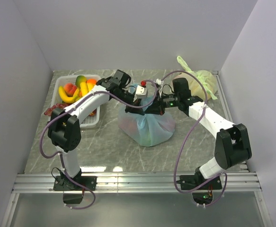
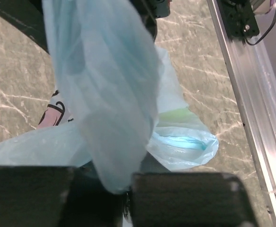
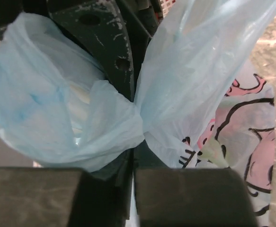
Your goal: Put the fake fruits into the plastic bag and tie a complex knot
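Observation:
The light-blue plastic bag (image 1: 147,126) stands in the middle of the table, its body bulging and its top gathered under both grippers. My left gripper (image 1: 138,97) is shut on a strip of the bag's handle ear (image 2: 109,94) that hangs down into its jaws (image 2: 103,182). My right gripper (image 1: 158,105) is shut on the other ear (image 3: 185,75), which runs into its jaws (image 3: 110,177). The two ears meet in a tight twisted pinch (image 3: 138,116); whether it is a tied knot I cannot tell. Fake fruits (image 1: 76,90), bananas and orange ones, lie in a white basket (image 1: 93,120).
A pale yellow-green tied bag (image 1: 205,80) sits at the back right corner. Dark red grapes (image 1: 49,111) lie beside the basket's left side. A metal rail (image 2: 251,109) runs along the table's near edge. Grey walls close in on the left, right and back.

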`<state>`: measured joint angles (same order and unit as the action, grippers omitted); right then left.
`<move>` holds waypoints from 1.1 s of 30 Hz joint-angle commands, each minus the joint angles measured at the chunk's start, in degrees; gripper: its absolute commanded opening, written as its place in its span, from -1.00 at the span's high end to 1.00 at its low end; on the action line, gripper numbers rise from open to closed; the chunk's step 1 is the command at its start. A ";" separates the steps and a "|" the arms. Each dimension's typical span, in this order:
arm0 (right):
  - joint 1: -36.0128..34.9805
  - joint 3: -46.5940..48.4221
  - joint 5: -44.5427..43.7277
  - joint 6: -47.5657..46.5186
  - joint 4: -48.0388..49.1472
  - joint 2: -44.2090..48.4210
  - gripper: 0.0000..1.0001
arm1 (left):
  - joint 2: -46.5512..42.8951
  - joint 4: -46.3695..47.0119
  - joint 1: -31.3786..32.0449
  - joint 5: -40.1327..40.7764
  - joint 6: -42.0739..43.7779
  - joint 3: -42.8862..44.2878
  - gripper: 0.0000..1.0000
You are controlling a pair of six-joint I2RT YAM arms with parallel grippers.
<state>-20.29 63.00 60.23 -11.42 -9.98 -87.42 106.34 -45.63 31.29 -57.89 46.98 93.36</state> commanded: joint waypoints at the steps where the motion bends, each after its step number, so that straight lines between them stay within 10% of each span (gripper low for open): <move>1: -0.01 2.21 0.94 -0.79 2.07 0.32 1.00 | -1.14 -1.66 0.79 -2.58 2.15 2.00 0.73; 8: 1.48 0.10 2.44 -1.15 2.51 1.90 1.00 | -6.14 1.33 -5.69 -2.93 -5.93 -0.99 0.00; 18: 1.40 0.36 6.39 -8.87 -1.18 2.69 1.00 | -8.71 14.77 -15.11 0.84 -19.56 2.24 -0.17; 26: 0.52 3.62 7.10 -14.15 -7.60 0.58 1.00 | -1.15 14.16 -15.12 -5.12 -19.56 11.31 -0.55; 33: 0.17 4.67 6.40 -15.82 -9.27 -0.38 1.00 | 4.48 6.27 -13.89 -10.14 -16.84 19.30 -0.46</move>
<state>-19.64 64.73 65.84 -25.23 -18.00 -87.44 109.47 -35.31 16.51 -63.16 29.06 107.83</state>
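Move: The plastic bag's loose tail, still partly between the left fingers, has its middle about 7 cm ahead of the left hand, 2 cm right and 2 cm up; the twisted neck is 1 cm to this hand's right, the full bag body 4 cm back and 11 cm below, the fruit basket 30 cm left, 7 cm ahead and 12 cm below. The right hand has the neck between its pads, the tail's middle about 7 cm ahead of it. Left fingers open off the bag and swing some 15 cm forward, up and left; right keeps its pinch. ##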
